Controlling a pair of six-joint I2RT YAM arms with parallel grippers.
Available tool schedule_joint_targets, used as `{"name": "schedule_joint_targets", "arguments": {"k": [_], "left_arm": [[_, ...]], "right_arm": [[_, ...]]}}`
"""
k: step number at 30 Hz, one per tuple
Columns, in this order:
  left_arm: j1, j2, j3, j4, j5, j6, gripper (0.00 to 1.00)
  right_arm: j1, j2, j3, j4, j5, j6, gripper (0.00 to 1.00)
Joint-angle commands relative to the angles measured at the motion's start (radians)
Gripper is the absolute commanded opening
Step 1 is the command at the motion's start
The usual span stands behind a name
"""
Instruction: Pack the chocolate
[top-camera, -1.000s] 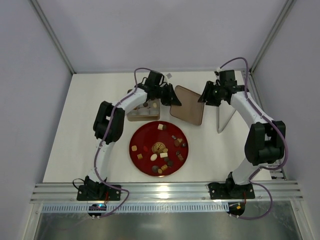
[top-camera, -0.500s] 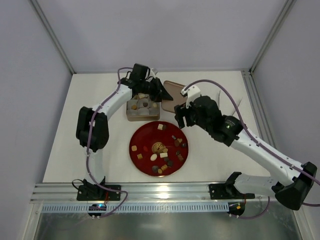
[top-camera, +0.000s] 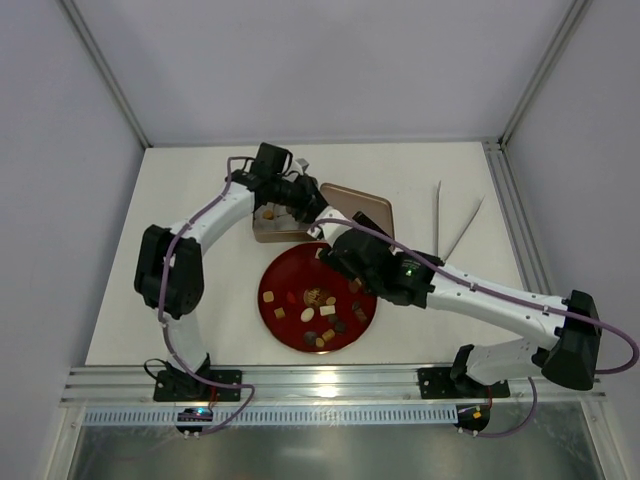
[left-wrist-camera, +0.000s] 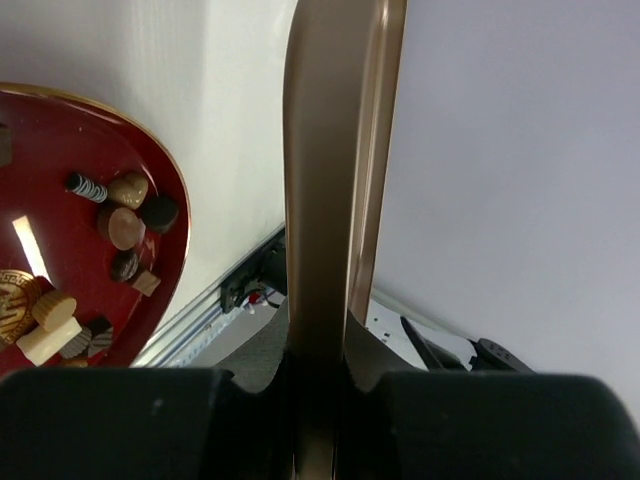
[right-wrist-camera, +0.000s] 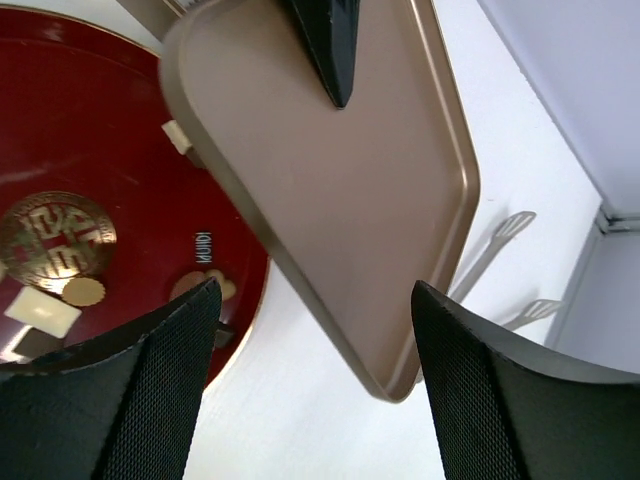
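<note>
The chocolate (top-camera: 330, 312) lies scattered on a red plate (top-camera: 283, 272) in the middle of the table. It also shows in the left wrist view as chocolate (left-wrist-camera: 125, 225) on the plate (left-wrist-camera: 50, 150). My left gripper (top-camera: 316, 204) is shut on the edge of a bronze lid (top-camera: 365, 212), which runs between its jaws (left-wrist-camera: 335, 150). An open bronze box (top-camera: 262, 232) with a few sweets in it stands behind the plate. My right gripper (top-camera: 340, 250) hangs open over the plate's far right edge, by the lid (right-wrist-camera: 340, 170), and holds nothing.
One pair of pale metal tongs (top-camera: 455, 225) lies on the white table at the right. The right arm stretches across from the near right corner. Grey walls enclose the table on three sides, and a metal rail runs along the near edge.
The right arm swung from the lid's right side to the plate's far edge, and its jaws opened wide. The left arm shifted left, still gripping the lid.
</note>
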Motion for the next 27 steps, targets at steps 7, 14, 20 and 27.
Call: {"name": "schedule_joint_targets", "arguments": {"k": [7,14,20,27], "left_arm": [[0.006,-0.152,-0.066,0.010,0.106,-0.007,0.00],[0.012,-0.187,-0.112,0.010,0.122,0.011,0.00],[0.012,-0.187,-0.111,0.010,0.128,0.014,0.00],[0.013,-0.192,-0.111,0.011,0.131,0.011,0.00]], "right_arm": [[0.013,0.078,0.021,0.131,0.175,-0.221,0.75],[0.038,0.098,-0.004,0.264,0.235,-0.350,0.62],[0.078,0.135,-0.001,0.274,0.273,-0.429,0.54],[0.089,0.153,-0.005,0.277,0.296,-0.455,0.34]]}}
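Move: The lid is already in my left fingers, hanging off to my right, its middle about 7 cm right of that hand, 1 cm back and 4 cm lower. From my open right hand the lid's middle is some 7 cm ahead, 2 cm left and 3 cm below. The box lies on the table, roughly 18 cm ahead, 17 cm left and 19 cm below the right hand; the red plate is 12 cm left of it, 2 cm back and 21 cm down. I keep the lid pinched in my left hand and draw it back about 3.5 cm and up nearly 3 cm, then hold it still. Meanwhile my right hand eases forward some 2.5 cm onto the lid's near edge, then left about 2 cm, rolling its left side down and tipping its fingers up, some 25 degrees in all, while closing them by half around the rim. ##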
